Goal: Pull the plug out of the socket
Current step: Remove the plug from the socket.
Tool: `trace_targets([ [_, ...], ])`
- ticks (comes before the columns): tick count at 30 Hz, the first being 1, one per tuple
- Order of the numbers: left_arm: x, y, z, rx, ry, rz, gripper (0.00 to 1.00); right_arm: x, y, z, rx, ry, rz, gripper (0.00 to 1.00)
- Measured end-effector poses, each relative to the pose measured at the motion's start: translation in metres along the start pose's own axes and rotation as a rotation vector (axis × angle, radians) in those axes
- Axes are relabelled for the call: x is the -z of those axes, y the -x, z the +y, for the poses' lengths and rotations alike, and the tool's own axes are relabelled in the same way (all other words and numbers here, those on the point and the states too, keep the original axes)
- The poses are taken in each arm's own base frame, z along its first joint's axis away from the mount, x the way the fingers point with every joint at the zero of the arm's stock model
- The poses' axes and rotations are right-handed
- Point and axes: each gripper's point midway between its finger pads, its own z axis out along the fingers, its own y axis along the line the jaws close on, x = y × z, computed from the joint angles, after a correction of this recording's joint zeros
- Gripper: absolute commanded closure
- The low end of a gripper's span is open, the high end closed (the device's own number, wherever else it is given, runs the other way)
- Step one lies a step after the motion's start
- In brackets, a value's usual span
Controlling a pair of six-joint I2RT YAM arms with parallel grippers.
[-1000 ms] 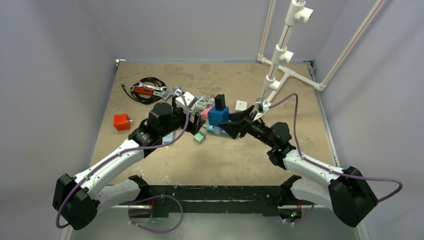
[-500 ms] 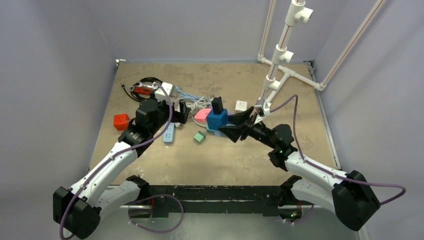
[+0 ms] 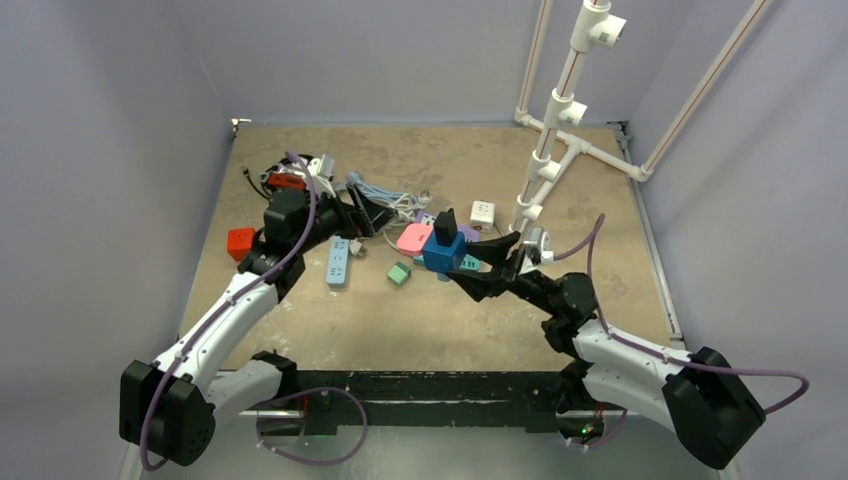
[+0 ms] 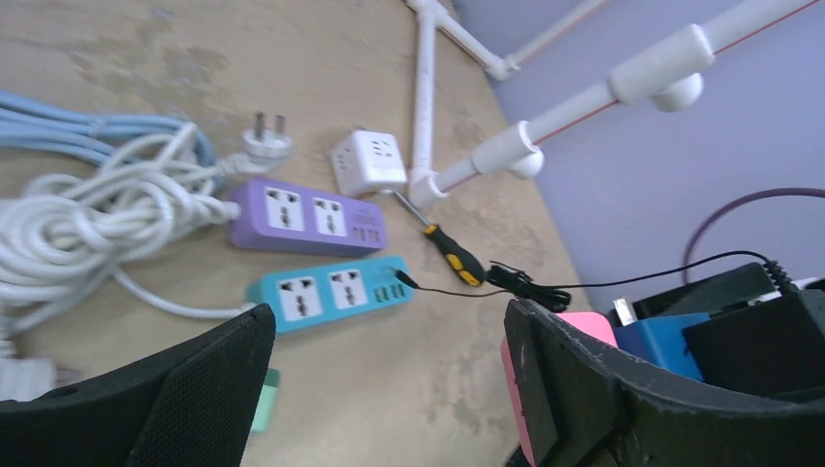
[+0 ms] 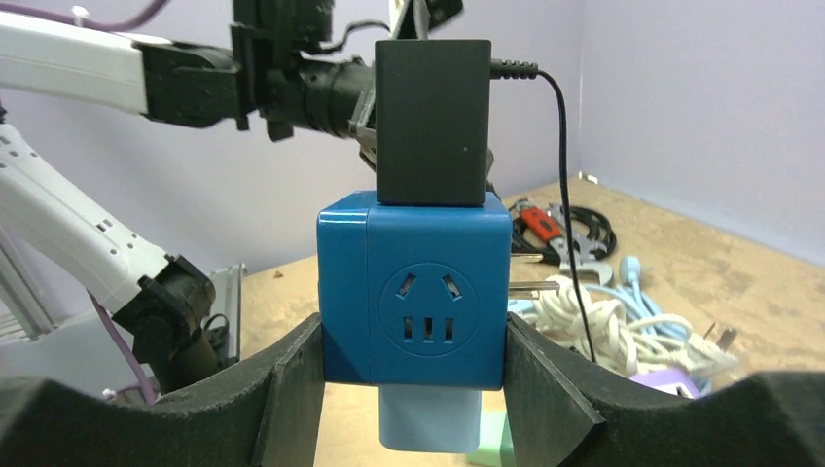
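A blue cube socket (image 5: 413,297) is clamped between the fingers of my right gripper (image 5: 413,336), lifted off the table. A black plug (image 5: 433,122) with a thin black cord sits in its top face, and a pale blue plug (image 5: 428,420) sticks out underneath. From above, the blue socket (image 3: 441,254) and black plug (image 3: 445,221) are near the table's middle, with the right gripper (image 3: 462,263) shut on the socket. My left gripper (image 3: 376,214) hangs open and empty to the socket's left. In the left wrist view, the left gripper (image 4: 384,384) has bare table between its jaws and the blue socket (image 4: 657,342) at the right edge.
A purple power strip (image 4: 302,214), a teal strip (image 4: 331,290), a white cube (image 4: 370,163), a screwdriver (image 4: 452,255) and coiled white cables (image 4: 78,224) lie behind. A pink block (image 3: 411,238), green block (image 3: 400,273), pale strip (image 3: 338,262), red cube (image 3: 243,243) and pipe frame (image 3: 560,120) stand around.
My left arm has drawn back to the left, away from the socket, with its jaws open. The right gripper has carried the socket and plug a little toward the near edge.
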Motion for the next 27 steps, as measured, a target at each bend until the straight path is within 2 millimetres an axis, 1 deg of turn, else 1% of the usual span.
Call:
trace_targets([
  [6, 0.002, -0.014, -0.022, 0.22, -0.109, 0.046, 0.13, 0.001, 0.006, 0.015, 0.063, 0.058, -0.055, 1.0],
  [10, 0.008, -0.021, -0.031, 0.334, -0.153, 0.068, 0.13, -0.001, 0.009, 0.027, 0.1, 0.096, -0.08, 1.0],
  [12, 0.01, -0.023, -0.036, 0.381, -0.173, 0.076, 0.14, -0.001, 0.01, 0.033, 0.12, 0.108, -0.092, 1.0],
  [16, 0.015, -0.027, -0.042, 0.457, -0.208, 0.092, 0.22, -0.003, 0.01, 0.039, 0.148, 0.115, -0.105, 1.0],
  [20, 0.018, -0.03, -0.053, 0.494, -0.236, 0.107, 0.34, -0.005, 0.009, 0.037, 0.169, 0.105, -0.113, 1.0],
  [21, 0.019, -0.03, -0.058, 0.499, -0.25, 0.111, 0.36, -0.005, 0.009, 0.036, 0.171, 0.099, -0.111, 1.0],
  [24, 0.022, -0.032, -0.073, 0.505, -0.293, 0.128, 0.38, -0.006, 0.005, 0.033, 0.176, 0.087, -0.101, 1.0],
  [27, 0.024, -0.04, -0.088, 0.508, -0.329, 0.162, 0.43, -0.006, 0.002, 0.031, 0.178, 0.08, -0.096, 1.0],
])
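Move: The pink plug, seated in the far left side of the held blue socket, is about 6 cm back and 8 cm to the right of the left hand, roughly level with it. From the same hand, the blue socket is some 8 cm back and 13 cm right, with the black adapter on top of it, 7 cm back, 14 cm right and 5 cm up. From the right hand, which already grips the socket, the pink plug is about 3 cm ahead, 7 cm left and slightly above. Bring the left gripper back some 8 cm and right about 6 cm, rising a little, and roll its left side down about 30 degrees while tipping it down; partly close the fingers as they come around the pink plug. Keep the right grip on the blue socket, drawing it back about 3.5 cm while tilting the fingers up, then ease forward about 1 cm. ##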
